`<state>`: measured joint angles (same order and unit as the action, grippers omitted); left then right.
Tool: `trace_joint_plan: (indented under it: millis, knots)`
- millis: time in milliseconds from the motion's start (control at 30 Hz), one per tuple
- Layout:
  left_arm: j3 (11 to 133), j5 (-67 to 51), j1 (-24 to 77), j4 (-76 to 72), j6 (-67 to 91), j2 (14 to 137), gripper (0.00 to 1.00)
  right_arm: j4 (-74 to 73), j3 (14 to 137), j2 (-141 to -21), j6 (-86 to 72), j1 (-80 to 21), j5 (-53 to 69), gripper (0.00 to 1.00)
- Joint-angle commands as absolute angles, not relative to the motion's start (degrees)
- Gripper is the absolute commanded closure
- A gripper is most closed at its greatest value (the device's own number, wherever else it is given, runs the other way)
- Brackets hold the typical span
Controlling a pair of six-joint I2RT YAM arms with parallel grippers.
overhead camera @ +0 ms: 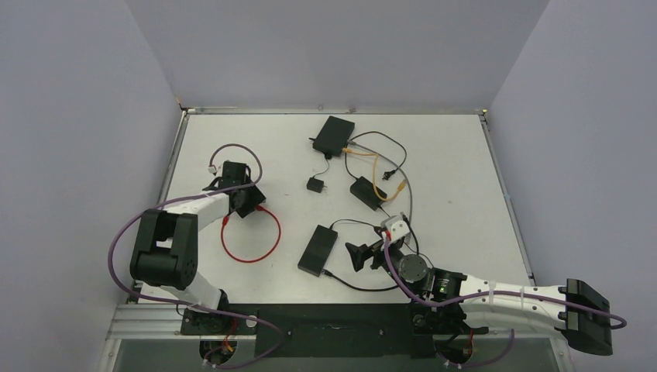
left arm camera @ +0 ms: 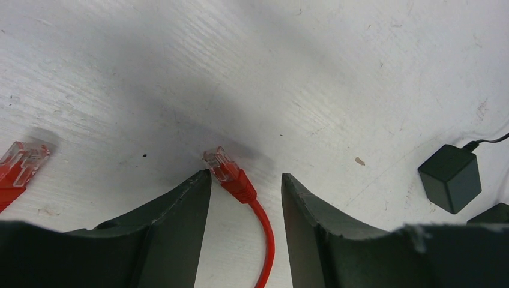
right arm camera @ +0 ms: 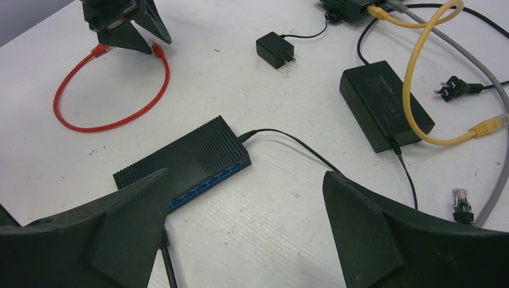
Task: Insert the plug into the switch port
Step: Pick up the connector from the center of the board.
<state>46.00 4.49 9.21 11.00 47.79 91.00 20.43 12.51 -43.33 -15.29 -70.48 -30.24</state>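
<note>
A red network cable (overhead camera: 252, 240) lies in a loop on the white table. In the left wrist view one of its red plugs (left arm camera: 223, 168) lies flat between the fingers of my left gripper (left arm camera: 246, 177), close to the left finger; the jaws are open and do not grip it. The other red plug (left arm camera: 18, 165) lies at the left. The black switch (right arm camera: 186, 156), with a row of blue ports (right arm camera: 210, 180), lies just ahead of my right gripper (right arm camera: 246, 198), which is wide open and empty.
A black power brick (right arm camera: 384, 105), a yellow cable (right arm camera: 420, 78), a small plug-in adapter (right arm camera: 275, 49), a grey cable, a black plug (right arm camera: 461, 204) and a second black box (overhead camera: 333, 133) lie to the right and far side.
</note>
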Motion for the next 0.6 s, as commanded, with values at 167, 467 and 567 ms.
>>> trace_joint_plan:
  millis: [167, 467, 567]
  knots:
    - [47.39, 6.54, 7.95, 12.05, 46.57, 94.85, 0.65, 21.62, 12.7, -42.76, -15.05, -70.05, -31.25, 0.09]
    - [47.24, 5.71, 7.76, 10.54, 46.18, 96.42, 0.87, 21.95, 12.31, -43.23, -15.05, -69.66, -31.25, 0.09]
    - [47.18, 5.17, 7.82, 10.19, 45.95, 96.3, 0.96, 21.97, 12.7, -43.75, -14.88, -69.7, -31.0, 0.09]
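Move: The red plug I'm after lies almost between my left fingers, about 1 cm ahead, 1 cm to the left and 1 cm below, its clear tip slanting left. The cable's other red plug is roughly 11 cm to my left and 3 cm back. The black wall adapter sits about 17 cm right and 7 cm ahead, the switch some 18 cm right and 13 cm back. From my right hand, the red plug is about 14 cm ahead, 29 cm left and 13 cm below. I close my left fingers from about half open onto the sides of the red plug while easing the hand forward about 1.5 cm, slightly left and down over half a centimetre, keeping the wrist's slant. By the end both fingertips pinch the plug just behind its clear tip. ##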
